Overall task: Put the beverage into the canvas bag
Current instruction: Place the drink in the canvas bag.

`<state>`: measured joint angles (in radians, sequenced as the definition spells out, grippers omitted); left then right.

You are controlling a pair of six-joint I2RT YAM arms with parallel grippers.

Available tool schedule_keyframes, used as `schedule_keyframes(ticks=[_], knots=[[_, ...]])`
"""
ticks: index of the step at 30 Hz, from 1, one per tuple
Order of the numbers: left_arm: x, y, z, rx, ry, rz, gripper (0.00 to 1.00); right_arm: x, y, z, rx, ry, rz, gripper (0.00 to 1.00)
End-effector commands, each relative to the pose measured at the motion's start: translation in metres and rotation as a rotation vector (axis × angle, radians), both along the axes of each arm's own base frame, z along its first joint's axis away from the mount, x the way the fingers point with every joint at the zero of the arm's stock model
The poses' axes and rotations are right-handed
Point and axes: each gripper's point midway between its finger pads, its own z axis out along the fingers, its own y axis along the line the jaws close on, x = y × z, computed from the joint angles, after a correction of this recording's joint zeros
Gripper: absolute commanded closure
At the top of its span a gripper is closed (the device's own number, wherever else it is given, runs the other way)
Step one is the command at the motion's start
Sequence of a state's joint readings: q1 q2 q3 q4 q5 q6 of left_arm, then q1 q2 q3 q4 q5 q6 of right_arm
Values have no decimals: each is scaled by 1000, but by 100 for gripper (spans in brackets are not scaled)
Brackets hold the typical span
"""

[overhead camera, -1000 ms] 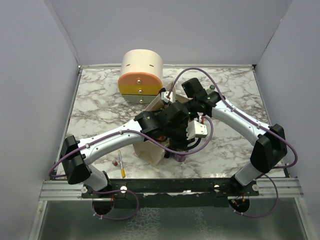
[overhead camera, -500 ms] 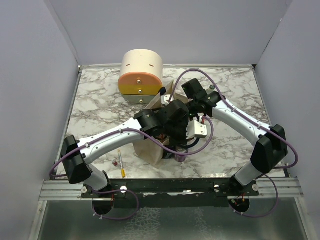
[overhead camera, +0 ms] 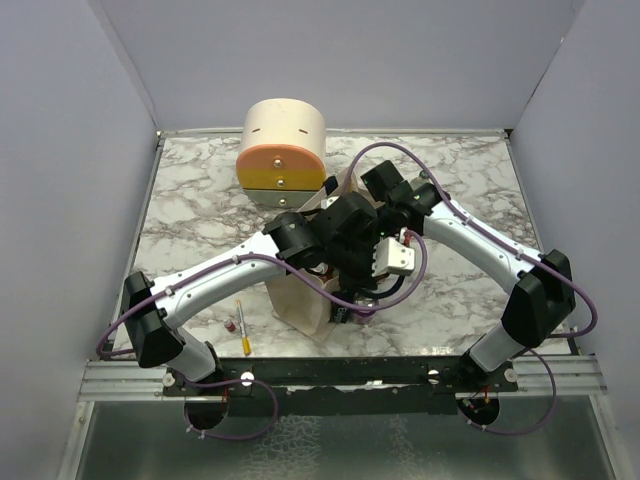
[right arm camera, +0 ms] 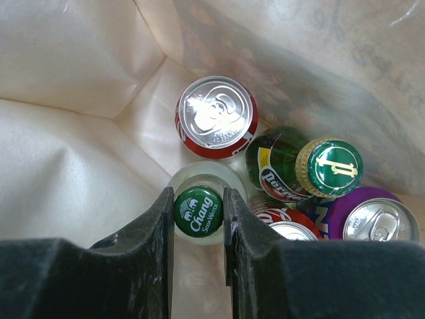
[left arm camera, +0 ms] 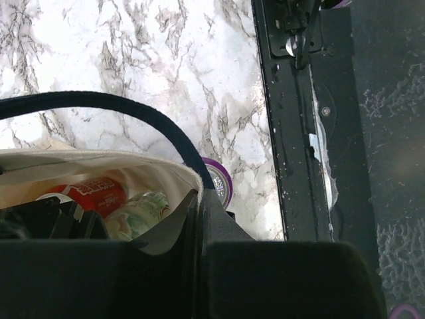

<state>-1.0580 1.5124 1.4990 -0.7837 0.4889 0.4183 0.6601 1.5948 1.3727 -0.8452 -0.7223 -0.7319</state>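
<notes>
The beverage (right arm camera: 198,211) is a clear glass bottle with a green Chang cap. It stands upright inside the canvas bag (right arm camera: 80,153), and my right gripper (right arm camera: 198,195) is shut on its cap. Around it in the bag are a red can (right arm camera: 216,116), a green Perrier bottle (right arm camera: 329,166) and a purple can (right arm camera: 378,222). My left gripper (left arm camera: 198,199) is shut on the bag's beige rim (left arm camera: 99,156), below the navy handle (left arm camera: 133,109). From above, the bag (overhead camera: 300,300) sits under both crossed arms, and the two grippers are hidden.
A cream-and-orange drawer box (overhead camera: 283,150) stands at the back of the marble table (overhead camera: 200,210). A purple can (left arm camera: 219,183) stands on the table just outside the bag near the front rail (left arm camera: 299,133). A yellow pen (overhead camera: 242,328) lies at the front left.
My left gripper has shut on the bag's rim. The left arm has risen slightly, pulling the bag's rim up with it. The right gripper keeps its hold.
</notes>
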Motion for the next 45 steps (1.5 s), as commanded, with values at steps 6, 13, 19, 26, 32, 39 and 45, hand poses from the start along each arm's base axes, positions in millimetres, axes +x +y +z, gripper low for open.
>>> schedule_keyframes(ticks=[6,13,19,26,32,39,45], knots=[[-27,-11,75,-254,12,-142,100,1,-17,-19,-124,-5,-12,99],[-34,-1,68,-241,49,-186,100,-6,-30,-36,-175,5,-20,99],[-34,7,43,-180,60,-192,81,-7,-22,-24,-146,42,-26,95],[-30,10,36,-151,38,-199,61,-8,-9,-2,-99,88,-11,78],[-24,12,46,-152,-2,-199,44,-3,-1,20,-58,69,-13,55],[-13,25,70,-189,-35,-210,17,10,8,59,19,1,-60,34],[14,52,94,-246,-57,-152,9,26,7,91,69,-86,-131,26]])
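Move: The right hand has the clear, green-capped soda bottle by its top inside the bag; its body hangs straight below, middle roughly 6 cm down. The near red can is 7 cm left and 1 cm forward of the hand, the green bottle 6 cm forward and 3 cm left, the other red can 6 cm forward and 4 cm right. The left hand pinches the bag rim; from it the soda bottle lies about 8 cm forward, 3 cm left and 11 cm below. The right fingers keep their hold on the soda bottle's top, nearly in place over the bag floor, then open and come free, the hand rising nearly 5 cm and easing some 2 cm forward. Meanwhile the left fingers let go of the rim, opening wide as that hand climbs about 7 cm, drawing back slightly at first and then shifting about 2 cm left. ##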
